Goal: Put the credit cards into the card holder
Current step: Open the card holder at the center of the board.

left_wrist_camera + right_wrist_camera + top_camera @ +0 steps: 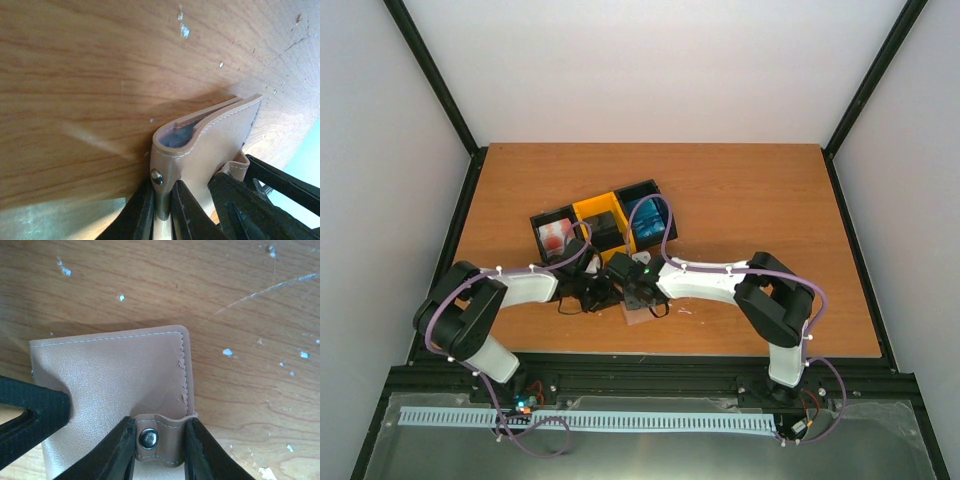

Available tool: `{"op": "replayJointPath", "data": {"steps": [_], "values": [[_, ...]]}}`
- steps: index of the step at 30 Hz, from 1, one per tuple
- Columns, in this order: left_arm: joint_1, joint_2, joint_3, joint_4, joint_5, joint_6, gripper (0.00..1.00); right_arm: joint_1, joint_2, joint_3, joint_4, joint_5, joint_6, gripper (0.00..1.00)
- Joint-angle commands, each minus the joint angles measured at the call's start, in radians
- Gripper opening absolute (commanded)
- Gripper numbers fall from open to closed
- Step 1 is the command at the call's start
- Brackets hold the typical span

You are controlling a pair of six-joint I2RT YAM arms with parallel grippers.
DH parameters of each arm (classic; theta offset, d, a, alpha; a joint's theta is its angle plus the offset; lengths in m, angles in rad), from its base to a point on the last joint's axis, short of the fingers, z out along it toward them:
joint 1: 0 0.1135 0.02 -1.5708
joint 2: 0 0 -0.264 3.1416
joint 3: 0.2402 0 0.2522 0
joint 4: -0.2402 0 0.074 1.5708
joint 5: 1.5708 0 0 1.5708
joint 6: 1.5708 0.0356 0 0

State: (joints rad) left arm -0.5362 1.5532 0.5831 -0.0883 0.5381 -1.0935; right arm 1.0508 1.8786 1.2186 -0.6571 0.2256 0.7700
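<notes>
The pinkish-tan card holder (115,375) lies folded on the wooden table near the front edge, small in the top view (638,316). My left gripper (164,192) is shut on its edge beside a snap stud (157,176), and a bluish inner layer shows in the fold (181,136). My right gripper (160,440) is closed on both sides of the snap tab (159,439), which buckles slightly. The two grippers meet over the holder (620,292). Red-and-white credit cards (555,237) and blue credit cards (650,222) sit in bins behind.
A row of three bins stands behind the grippers: black (542,222), yellow (592,211) with a dark thing inside, and black (642,190). In the right wrist view the left gripper's black finger (30,412) lies across the holder's left side. The table top (750,200) is scratched wood.
</notes>
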Motion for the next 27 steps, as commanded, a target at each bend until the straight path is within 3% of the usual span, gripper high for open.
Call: {"op": "replayJointPath", "data": {"steps": [1, 15, 18, 22, 27], "values": [[-0.011, 0.073, -0.016, -0.123, -0.112, -0.012, 0.1, 0.005, -0.009, 0.004, -0.033, 0.081, 0.051, 0.26], [-0.011, 0.083, -0.006, -0.13, -0.114, -0.015, 0.09, 0.005, -0.109, -0.026, -0.159, 0.256, 0.201, 0.27], [-0.011, 0.073, 0.001, -0.124, -0.114, -0.006, 0.09, 0.004, -0.135, -0.049, -0.132, 0.233, 0.178, 0.31], [-0.011, 0.069, 0.0, -0.117, -0.106, 0.001, 0.11, -0.008, -0.168, -0.071, -0.008, 0.09, 0.06, 0.42], [-0.011, 0.074, -0.001, -0.114, -0.102, 0.003, 0.12, -0.011, -0.11, -0.012, -0.023, 0.073, -0.005, 0.5]]}}
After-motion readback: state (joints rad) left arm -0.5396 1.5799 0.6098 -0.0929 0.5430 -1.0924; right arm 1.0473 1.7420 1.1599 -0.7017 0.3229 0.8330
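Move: The strap of the card holder is already between the right fingers, right at the hand point, with the holder's middle about 2 cm to the left and 1 cm below. The yellow compartment lies some 14 cm ahead and 9 cm to the left, the blue compartment about 17 cm ahead and 1 cm left. From the left hand, which already grips the holder's left edge, the strap is roughly 5 cm right and 1 cm back. Keeping its pinch on the strap, the right hand pulls slowly at first, then quickly to the right by about 4.5 cm while rising some 3 cm, away from the left hand and past the holder's right edge, the wrist turning about 10 degrees clockwise; it then opens the fingers, letting go of the strap, and swings back left by about 1.5 cm at that height. The left hand stays in place with its fingers shut on the holder's left edge, keeping hold of it against the pull. ##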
